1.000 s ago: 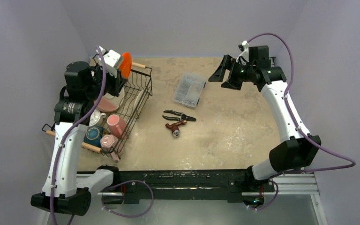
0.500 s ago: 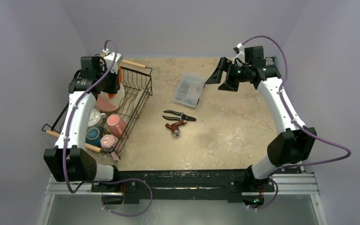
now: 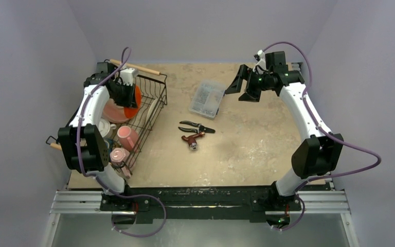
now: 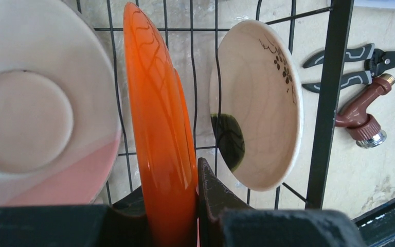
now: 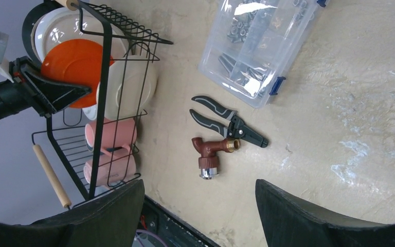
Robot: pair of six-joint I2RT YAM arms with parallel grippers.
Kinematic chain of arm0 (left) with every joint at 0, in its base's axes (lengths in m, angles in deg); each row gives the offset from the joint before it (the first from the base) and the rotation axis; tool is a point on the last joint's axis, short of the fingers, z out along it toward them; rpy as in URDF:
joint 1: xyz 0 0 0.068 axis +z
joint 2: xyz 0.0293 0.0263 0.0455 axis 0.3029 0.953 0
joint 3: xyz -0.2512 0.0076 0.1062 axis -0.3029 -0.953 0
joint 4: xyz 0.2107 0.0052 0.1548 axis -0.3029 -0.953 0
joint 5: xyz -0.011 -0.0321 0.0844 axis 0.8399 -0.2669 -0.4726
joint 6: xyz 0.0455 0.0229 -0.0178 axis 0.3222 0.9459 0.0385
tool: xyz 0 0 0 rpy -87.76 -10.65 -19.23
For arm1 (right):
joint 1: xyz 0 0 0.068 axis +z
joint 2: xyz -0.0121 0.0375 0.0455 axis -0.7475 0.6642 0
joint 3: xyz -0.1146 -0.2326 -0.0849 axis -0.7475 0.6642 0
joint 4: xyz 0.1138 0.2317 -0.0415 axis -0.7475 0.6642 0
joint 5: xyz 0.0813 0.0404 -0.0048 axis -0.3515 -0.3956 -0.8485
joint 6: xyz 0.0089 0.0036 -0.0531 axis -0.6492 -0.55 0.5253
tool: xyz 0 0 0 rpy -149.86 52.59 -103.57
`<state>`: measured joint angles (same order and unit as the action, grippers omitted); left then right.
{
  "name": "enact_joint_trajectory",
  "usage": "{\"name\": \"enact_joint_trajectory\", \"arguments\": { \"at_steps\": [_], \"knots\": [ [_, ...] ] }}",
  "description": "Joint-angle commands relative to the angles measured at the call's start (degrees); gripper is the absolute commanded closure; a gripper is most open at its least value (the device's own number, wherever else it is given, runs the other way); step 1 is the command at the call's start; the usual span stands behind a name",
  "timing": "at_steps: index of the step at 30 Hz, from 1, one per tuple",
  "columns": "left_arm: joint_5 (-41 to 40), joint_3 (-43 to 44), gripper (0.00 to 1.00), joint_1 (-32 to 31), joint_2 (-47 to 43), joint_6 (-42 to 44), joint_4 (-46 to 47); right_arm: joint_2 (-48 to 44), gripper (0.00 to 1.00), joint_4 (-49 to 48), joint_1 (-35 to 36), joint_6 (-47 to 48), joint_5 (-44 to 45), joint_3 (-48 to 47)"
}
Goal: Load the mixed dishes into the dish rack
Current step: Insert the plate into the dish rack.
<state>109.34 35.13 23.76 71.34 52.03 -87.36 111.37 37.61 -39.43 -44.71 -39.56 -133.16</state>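
The dish rack point(image 3: 157, 105) stands at the left of the table; its wires point(image 4: 329, 77) also show in the left wrist view. My left gripper point(image 3: 126, 96) is inside it, shut on an orange plate point(image 4: 159, 128) held on edge. That plate stands between a pink-and-cream plate point(image 4: 25, 113) and a cream plate with a dark floral pattern point(image 4: 267, 113). The orange plate point(image 5: 72, 67) also shows in the right wrist view. Two pink mugs point(image 3: 127, 136) point(image 3: 118, 154) lie in the rack's near end. My right gripper point(image 3: 239, 85) is open and empty, high over the far right of the table.
A clear plastic compartment box point(image 3: 207, 98) sits mid-table at the back. Black pruners point(image 3: 198, 126) and a red-brown tap fitting point(image 3: 192, 139) lie right of the rack. A wooden rod handle point(image 3: 139, 68) tops the rack's far end.
My left arm has swung round and lowered the orange plate from above the rack's far end down between the standing plates. My right arm has shifted slightly.
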Motion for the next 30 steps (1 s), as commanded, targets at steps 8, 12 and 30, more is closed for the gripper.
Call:
{"name": "enact_joint_trajectory", "arguments": {
  "at_steps": [8,12,30],
  "knots": [
    [6.1,5.9,1.0,0.8,7.1,2.4,-2.2,-1.3,0.21,1.9,0.0,1.3,1.2,-3.4],
    [5.6,6.0,1.0,0.9,8.2,2.4,-1.7,-1.2,0.21,1.8,0.0,1.2,1.1,-3.5],
    [-5.3,7.8,0.55,1.3,9.1,-1.3,-2.9,-0.6,0.21,1.7,0.0,1.9,0.4,-4.4]
  ]
}}
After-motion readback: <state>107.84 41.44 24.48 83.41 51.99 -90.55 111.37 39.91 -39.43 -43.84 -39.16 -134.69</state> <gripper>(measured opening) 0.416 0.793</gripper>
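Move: The left hand still holds the orange plate on edge; its rack slot's middle lies about 3 cm ahead, 2 cm right and 8 cm below. The flowered plate stands some 8 cm right, nearly level; the pink bowl is about 7 cm left, level, and the pink mug roughly 12 cm back and 2 cm left. From the right hand, the slot is about 37 cm left, 5 cm back, 18 cm below. The left hand lowers the orange plate about 5 cm into its slot, edging forward, then opens its fingers. ##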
